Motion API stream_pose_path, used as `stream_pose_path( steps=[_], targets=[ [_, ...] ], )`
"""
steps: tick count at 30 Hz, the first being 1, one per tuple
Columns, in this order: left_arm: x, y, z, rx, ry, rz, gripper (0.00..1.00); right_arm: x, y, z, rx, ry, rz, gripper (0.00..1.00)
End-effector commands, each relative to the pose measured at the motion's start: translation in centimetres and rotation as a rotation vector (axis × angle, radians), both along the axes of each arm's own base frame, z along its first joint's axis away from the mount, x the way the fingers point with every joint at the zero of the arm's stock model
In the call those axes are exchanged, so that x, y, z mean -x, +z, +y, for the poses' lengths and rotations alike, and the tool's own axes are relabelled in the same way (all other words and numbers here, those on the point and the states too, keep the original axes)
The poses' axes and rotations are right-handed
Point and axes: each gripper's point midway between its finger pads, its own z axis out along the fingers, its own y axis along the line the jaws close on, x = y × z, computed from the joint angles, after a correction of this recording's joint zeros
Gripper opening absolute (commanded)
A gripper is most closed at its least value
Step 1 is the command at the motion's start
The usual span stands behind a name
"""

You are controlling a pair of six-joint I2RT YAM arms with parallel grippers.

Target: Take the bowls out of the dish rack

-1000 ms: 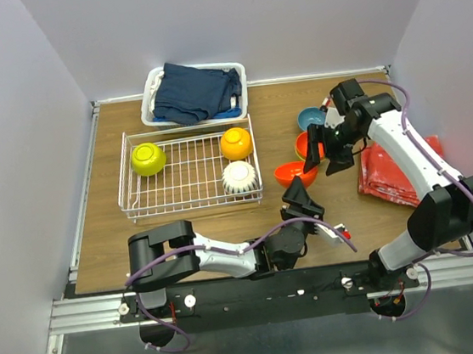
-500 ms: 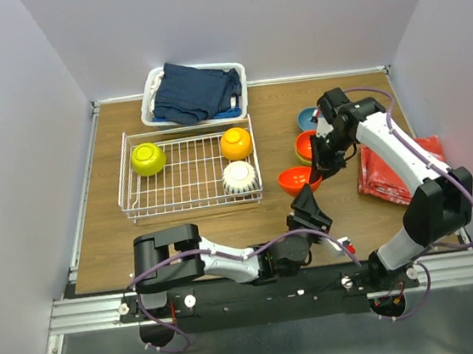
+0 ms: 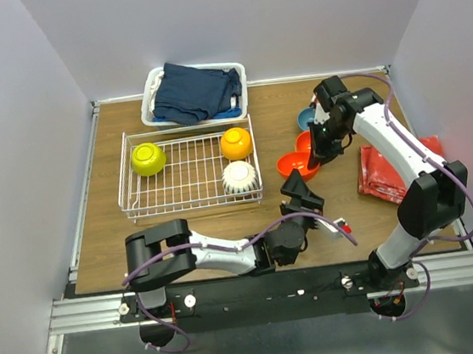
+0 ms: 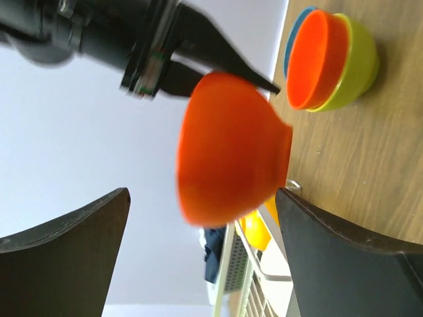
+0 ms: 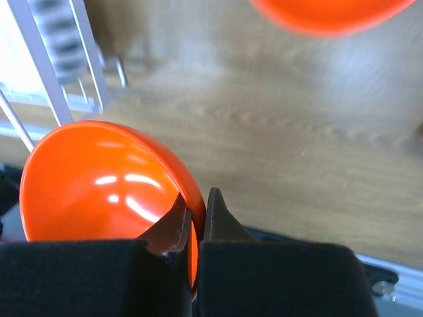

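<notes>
My right gripper [image 3: 318,154] is shut on the rim of a red-orange bowl [image 3: 297,164], one finger inside and one outside; in the right wrist view the bowl [image 5: 99,178] fills the lower left. My left gripper [image 3: 302,192] is open just in front of it, and its wrist view shows that bowl [image 4: 231,148] blurred between and beyond the fingers [image 4: 73,257]. Behind stand a red-orange bowl [image 4: 317,59] nested in a lime-green one [image 4: 355,66] and a blue bowl [image 3: 308,118]. The dish rack [image 3: 190,201] holds lime-green [image 3: 148,159], orange-yellow [image 3: 236,143] and white ribbed [image 3: 239,177] bowls.
A white plastic basket [image 3: 149,89] with dark blue cloth [image 3: 197,92] stands behind the rack. A red cloth [image 3: 390,172] lies at the right under the right arm. Walls close in the table on three sides.
My right gripper has come down and shut on the red-orange bowl's rim, then drawn it a little toward the back. My left gripper has opened wide.
</notes>
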Motion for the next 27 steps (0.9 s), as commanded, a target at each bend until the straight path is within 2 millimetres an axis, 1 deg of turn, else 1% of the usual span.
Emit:
stream_pose_path(
  steps=[1, 2, 3, 4, 5, 6, 7, 8, 9, 10, 11, 12, 13, 14, 15, 16, 17, 18, 19, 20, 21, 23, 24, 25, 26, 27],
  targets=[
    [-1.3, 4.2, 1.8, 0.224, 0.048, 0.092, 0.99, -5.7, 1.4, -1.4, 0.051, -0.122, -0.176, 0.01],
    [-1.2, 4.4, 1.8, 0.238, 0.039, 0.11, 0.99, -7.0, 1.7, -2.2, 0.062, -0.159, -0.222, 0.01],
    [-1.1, 5.0, 2.1, 0.312, 0.032, 0.156, 0.99, -7.8, 1.8, -2.5, 0.067, -0.181, -0.243, 0.01],
    [-1.3, 4.4, 2.4, 0.279, 0.034, 0.194, 0.99, -8.5, 1.9, -2.9, 0.068, -0.214, -0.261, 0.01],
    [-1.3, 4.3, 2.3, 0.3, 0.02, 0.235, 0.99, -10.0, 2.3, -4.0, 0.076, -0.262, -0.306, 0.01],
    [-1.3, 5.1, 2.8, 0.343, 0.013, 0.269, 0.99, -10.6, 2.4, -4.6, 0.077, -0.291, -0.323, 0.01],
    [-1.2, 4.0, 3.2, 0.368, 0.025, 0.362, 0.99, -11.0, 2.3, -5.2, 0.073, -0.321, -0.334, 0.01],
    [-1.7, 3.9, 3.8, 0.397, 0.039, 0.408, 0.99, -12.3, 2.7, -6.3, 0.076, -0.363, -0.38, 0.01],
    [-1.4, 4.6, 4.0, 0.44, 0.008, 0.463, 0.99, -12.8, 2.8, -7.0, 0.088, -0.388, -0.408, 0.01],
    [-1.2, 3.5, 4.6, 0.485, 0.032, 0.567, 0.99, -13.4, 3.0, -7.7, 0.101, -0.41, -0.44, 0.01],
    [-2.1, 3.5, 5.6, 0.524, 0.053, 0.61, 0.99, -14.1, 2.9, -8.6, 0.126, -0.438, -0.483, 0.01],
    [-1.7, 4.3, 6.0, 0.583, 0.026, 0.671, 0.99, -14.5, 2.8, -9.1, 0.137, -0.45, -0.505, 0.01],
    [-1.6, 3.5, 6.9, 0.583, 0.042, 0.733, 0.99, -14.7, 2.7, -9.3, 0.14, -0.458, -0.52, 0.01],
    [-1.6, 3.2, 7.5, 0.669, 0.067, 0.817, 0.99, -15.2, 2.1, -9.7, 0.145, -0.473, -0.539, 0.01],
    [-2.5, 4.0, 9.0, 0.733, 0.092, 0.846, 0.99, -15.4, 1.9, -9.8, 0.141, -0.475, -0.55, 0.01],
    [-2.3, 3.3, 9.8, 0.745, 0.104, 0.904, 0.99, -15.6, 1.6, -9.8, 0.139, -0.465, -0.563, 0.01],
    [-2.4, 3.3, 10.4, 0.827, 0.131, 0.959, 0.99, -16.4, 1.6, -9.6, 0.122, -0.465, -0.593, 0.01],
    [-3.2, 4.1, 12.0, 0.889, 0.153, 0.967, 0.99, -16.1, 0.3, -9.6, 0.125, -0.461, -0.577, 0.01],
    [-3.0, 3.7, 12.7, 0.911, 0.174, 1.007, 0.99, -16.2, -0.2, -9.7, 0.122, -0.459, -0.582, 0.01],
    [-3.1, 3.7, 13.3, 0.944, 0.19, 1.025, 0.99, -16.8, -0.2, -9.6, 0.108, -0.459, -0.61, 0.01],
    [-3.2, 4.3, 14.1, 1.01, 0.198, 1.045, 0.99, -16.5, -1.2, -9.5, 0.105, -0.452, -0.595, 0.01],
    [-3.8, 3.9, 15.7, 1.053, 0.243, 1.059, 0.99, -16.6, -1.9, -8.9, 0.074, -0.429, -0.597, 0.01],
    [-3.8, 4.1, 16.2, 1.09, 0.254, 1.065, 0.99, -16.5, -2.3, -8.6, 0.064, -0.421, -0.587, 0.01],
    [-4.3, 3.7, 17.2, 1.102, 0.288, 1.059, 0.99, -16.2, -2.9, -8.4, 0.055, -0.412, -0.57, 0.01],
    [-4.4, 3.5, 17.5, 1.112, 0.299, 1.067, 0.99, -16.0, -3.1, -7.9, 0.034, -0.396, -0.564, 0.01],
    [-4.6, 3.4, 17.8, 1.123, 0.307, 1.069, 0.99, -15.8, -3.4, -8.0, 0.037, -0.398, -0.56, 0.02]
  ],
)
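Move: Roughly 12 cm ahead of the right hand, 2 cm to its right and 11 cm below is the stack of orange and green bowls awaiting the orange bowl pinched by its rim. The blue bowl stands some 11 cm beyond that stack and 2 cm farther right. Of the left hand, empty and open, the striped bowl lies about 12 cm ahead, 17 cm left and 14 cm below; the yellow bowl is 11 cm beyond the striped one. Carrying the pinched orange bowl to the stack, the right hand swings about 14 cm forward and 9 cm right, rising slightly before sinking some 6 cm, its fingertips tipping forward and turning clockwise. The left hand, already clear and wide open, backs off leftward about 17 cm towards the rack's right end, rising and moving a little forward, and rolls some 80 degrees, right side up. ##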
